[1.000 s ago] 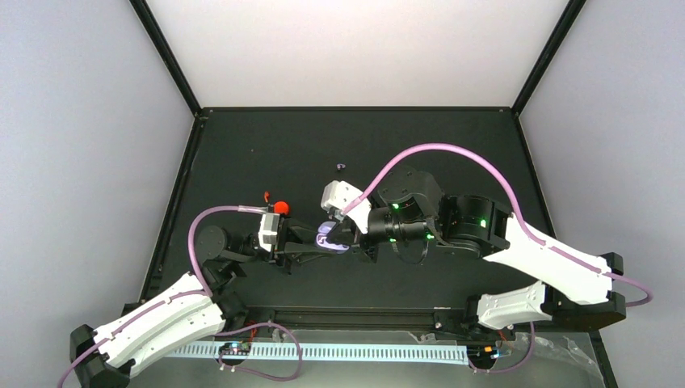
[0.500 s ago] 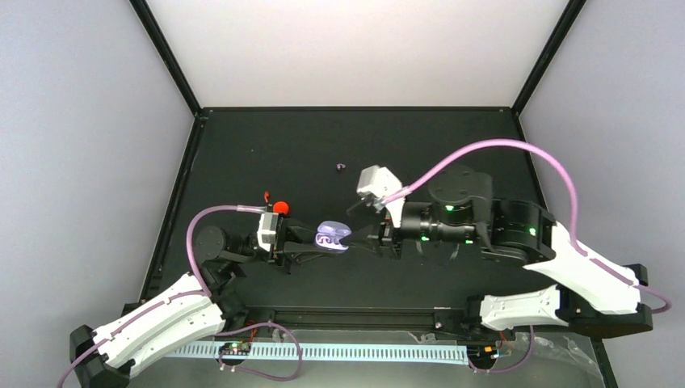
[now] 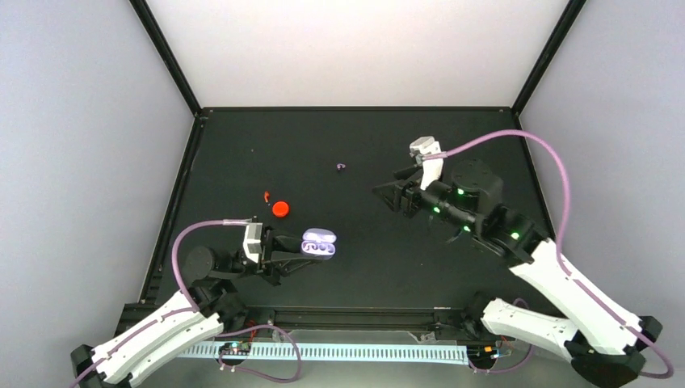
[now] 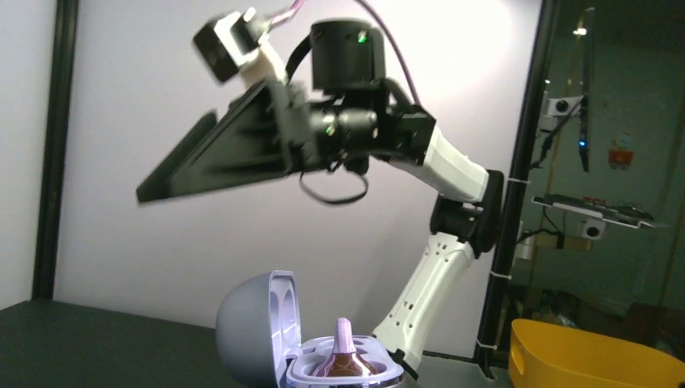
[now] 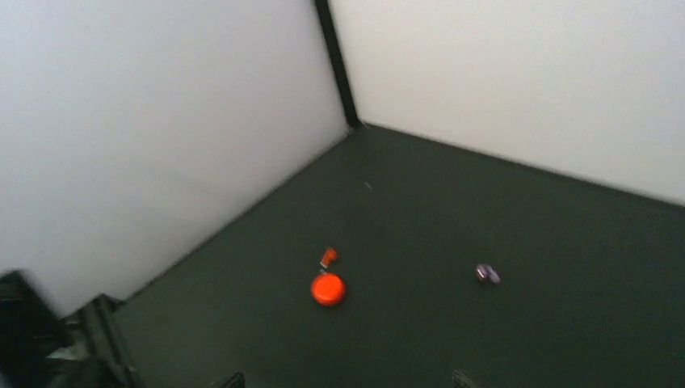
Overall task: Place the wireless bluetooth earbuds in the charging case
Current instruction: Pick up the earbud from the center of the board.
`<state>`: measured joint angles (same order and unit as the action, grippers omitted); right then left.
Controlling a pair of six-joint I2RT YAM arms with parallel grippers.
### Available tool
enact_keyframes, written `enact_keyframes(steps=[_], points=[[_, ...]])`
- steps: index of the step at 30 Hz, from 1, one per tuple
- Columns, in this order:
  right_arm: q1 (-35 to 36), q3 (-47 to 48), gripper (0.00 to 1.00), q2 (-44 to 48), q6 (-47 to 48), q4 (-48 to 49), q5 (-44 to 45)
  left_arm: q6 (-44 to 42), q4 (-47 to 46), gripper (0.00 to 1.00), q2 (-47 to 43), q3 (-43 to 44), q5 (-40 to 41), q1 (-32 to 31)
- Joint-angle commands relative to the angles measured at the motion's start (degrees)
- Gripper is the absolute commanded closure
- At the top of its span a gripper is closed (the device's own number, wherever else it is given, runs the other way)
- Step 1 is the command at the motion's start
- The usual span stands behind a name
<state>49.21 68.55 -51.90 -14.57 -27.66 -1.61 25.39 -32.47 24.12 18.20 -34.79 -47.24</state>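
Note:
The lavender charging case [image 3: 319, 243] stands open with my left gripper [image 3: 299, 253] shut on its near side. In the left wrist view its lid [image 4: 246, 333] is tipped back, and one lavender earbud [image 4: 344, 349] sits in the base with its stem up. A second lavender earbud [image 3: 340, 167] lies loose farther back on the table [image 3: 242, 145]; the right wrist view also has this earbud [image 5: 486, 273]. My right gripper [image 3: 384, 194] hangs raised to the right of the case, open and empty, its fingertips [image 5: 230, 380] wide apart at the bottom edge.
A round red-orange case [image 3: 280, 208] and a small red-orange earbud [image 3: 266, 196] lie left of centre; the right wrist view shows that case [image 5: 328, 289] and earbud [image 5: 327, 258] too. A yellow bin [image 4: 594, 356] stands off the table. Black frame posts rise at the back corners.
My right gripper has let go at the case, opened, and pulled away up and to the right. The left gripper has drawn the case slightly toward the near left.

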Motion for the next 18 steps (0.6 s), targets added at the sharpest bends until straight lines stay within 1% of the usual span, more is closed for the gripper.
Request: enact_keyframes(steps=[1, 4, 6, 8, 10, 14, 18], points=[[-6.12, -7.92, 0.34, -1.70, -7.91, 8.78, -2.56, 2.20, 5.51, 0.98, -6.16, -1.62, 4.98, 0.01], [-10.67, -12.46, 0.34, -5.00, -12.38, 13.48, -2.78, 2.43, 9.29, 0.98, -10.23, -2.39, 6.85, 0.09], [-12.82, -14.82, 0.33, -7.42, -16.08, 16.25, 2.11, 2.44, 12.00, 0.98, -12.60, -2.44, 8.05, 0.01], [-13.66, -17.36, 0.32, -9.90, -16.99, 21.94, 5.06, 2.37, 14.41, 0.98, -14.56, -2.37, 9.21, 0.07], [-13.89, -18.42, 0.30, -13.53, -16.23, 26.02, 5.98, 1.24, 15.98, 0.99, -15.82, -2.42, 10.04, 0.08], [-17.62, -9.94, 0.31, -27.00, -14.49, 22.95, 0.88, -1.28, 16.48, 0.99, -15.79, -2.14, 10.66, 0.08], [-21.36, -5.53, 0.32, -38.49, -15.95, 29.69, -2.76, -3.82, 15.69, 0.98, -12.75, 0.14, 11.32, 0.13]])
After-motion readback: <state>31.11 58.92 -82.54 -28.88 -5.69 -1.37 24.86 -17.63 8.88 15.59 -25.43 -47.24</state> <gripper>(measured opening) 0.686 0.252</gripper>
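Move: The loose earbud lies about 30 cm ahead of the right hand, 9 cm to its left and some 40 cm below. From that hand, at table height too, the orange disc is roughly 16 cm ahead and 25 cm left, with the small orange piece about 20 cm ahead and 30 cm left. From the left hand, holding the open case, the earbud is some 39 cm ahead, 3 cm right and 35 cm down. Right hand, still open, swoops about 19 cm down and 18 forward towards the earbud, tipping down, turning clockwise. ##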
